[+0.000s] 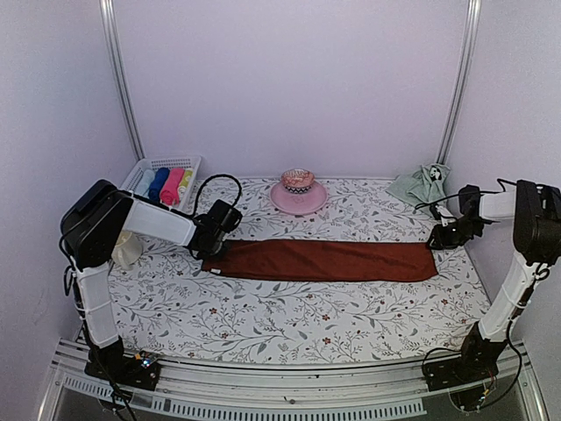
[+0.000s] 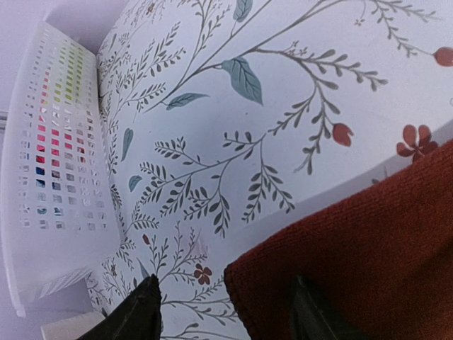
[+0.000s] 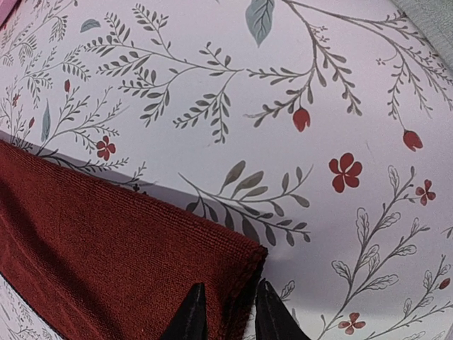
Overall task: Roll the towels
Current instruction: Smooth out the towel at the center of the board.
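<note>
The dark red-brown towel [image 1: 324, 260] lies as a long flat strip across the middle of the floral table cover. At its left end my left gripper [image 1: 213, 250] is open. In the left wrist view the towel's corner [image 2: 368, 241] sits between the spread jaws of the left gripper [image 2: 226, 312], one finger over the towel and one over bare cover. At the strip's right end my right gripper [image 1: 436, 241] is closing on the towel's corner. In the right wrist view the towel's edge [image 3: 106, 248] runs between the narrow jaws of the right gripper [image 3: 225, 304], slightly lifted. The sage green towel [image 1: 422, 184] lies crumpled at the back right.
A white perforated basket [image 1: 188, 160] with several coloured rolled cloths stands at the back left, also close by as a white basket [image 2: 49, 177] in the left wrist view. A pink stand with a bowl [image 1: 298, 195] is at the back centre. A pale mug stands by the left arm.
</note>
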`<state>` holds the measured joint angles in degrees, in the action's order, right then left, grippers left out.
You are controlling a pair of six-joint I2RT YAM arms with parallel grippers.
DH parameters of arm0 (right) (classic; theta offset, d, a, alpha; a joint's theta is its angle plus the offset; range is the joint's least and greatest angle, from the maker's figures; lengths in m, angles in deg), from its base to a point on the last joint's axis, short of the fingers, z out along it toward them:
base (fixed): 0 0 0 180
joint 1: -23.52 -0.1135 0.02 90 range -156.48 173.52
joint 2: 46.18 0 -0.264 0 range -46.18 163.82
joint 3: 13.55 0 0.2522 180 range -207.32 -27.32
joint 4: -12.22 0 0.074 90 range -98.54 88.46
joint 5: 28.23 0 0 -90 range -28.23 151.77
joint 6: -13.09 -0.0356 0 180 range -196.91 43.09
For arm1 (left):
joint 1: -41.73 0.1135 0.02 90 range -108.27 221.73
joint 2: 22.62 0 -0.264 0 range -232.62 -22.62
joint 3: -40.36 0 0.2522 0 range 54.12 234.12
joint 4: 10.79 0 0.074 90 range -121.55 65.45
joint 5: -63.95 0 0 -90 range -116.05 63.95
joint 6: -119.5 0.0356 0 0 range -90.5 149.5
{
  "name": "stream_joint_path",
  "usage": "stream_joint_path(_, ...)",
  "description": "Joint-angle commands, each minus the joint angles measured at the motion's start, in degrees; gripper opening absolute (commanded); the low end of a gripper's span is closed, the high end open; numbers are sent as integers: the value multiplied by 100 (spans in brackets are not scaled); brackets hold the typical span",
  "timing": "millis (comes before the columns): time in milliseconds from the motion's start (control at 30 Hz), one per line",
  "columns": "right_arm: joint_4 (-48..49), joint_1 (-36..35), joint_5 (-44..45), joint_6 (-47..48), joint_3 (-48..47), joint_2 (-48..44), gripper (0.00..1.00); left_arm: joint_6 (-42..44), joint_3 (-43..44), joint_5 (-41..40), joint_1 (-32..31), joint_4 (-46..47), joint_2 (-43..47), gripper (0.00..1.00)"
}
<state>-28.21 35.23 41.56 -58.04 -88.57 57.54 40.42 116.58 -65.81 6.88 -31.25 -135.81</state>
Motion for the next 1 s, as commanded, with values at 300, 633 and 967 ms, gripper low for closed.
stream_joint_path(300, -131, 36, -168, 38, -219, 117, 3, -16, -1, 23, 15, -76, -41, 62)
stream_joint_path(633, -39, 31, -216, 64, -264, -199, 2, -7, 53, -137, 13, -122, -164, 62)
stream_joint_path(967, 100, 32, -203, 14, -341, -289, 2, -16, 109, -243, 30, -172, -265, 62)
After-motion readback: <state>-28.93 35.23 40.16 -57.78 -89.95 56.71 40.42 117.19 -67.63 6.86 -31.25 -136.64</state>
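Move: Just beneath the right fingers, about 1 cm ahead and 1 cm down, lies the towel's far right corner, with one finger to either side of its end. Beyond, the green cloth is heaped about 25 cm straight ahead, and the pink plate sits some 21 cm ahead and 30 cm to the left of the hand, 2 cm lower. From the left hand the corner is about 47 cm to the right, level with it and 1 cm lower. Sinking about 1 cm more with a slight drift back and left, the right hand shuts its partly open fingers and pinches the red-brown towel's right end beside the far corner. Then it rises a good 2 cm and eases about 1 cm forward, keeping the pinch, the wrist barely turning. ##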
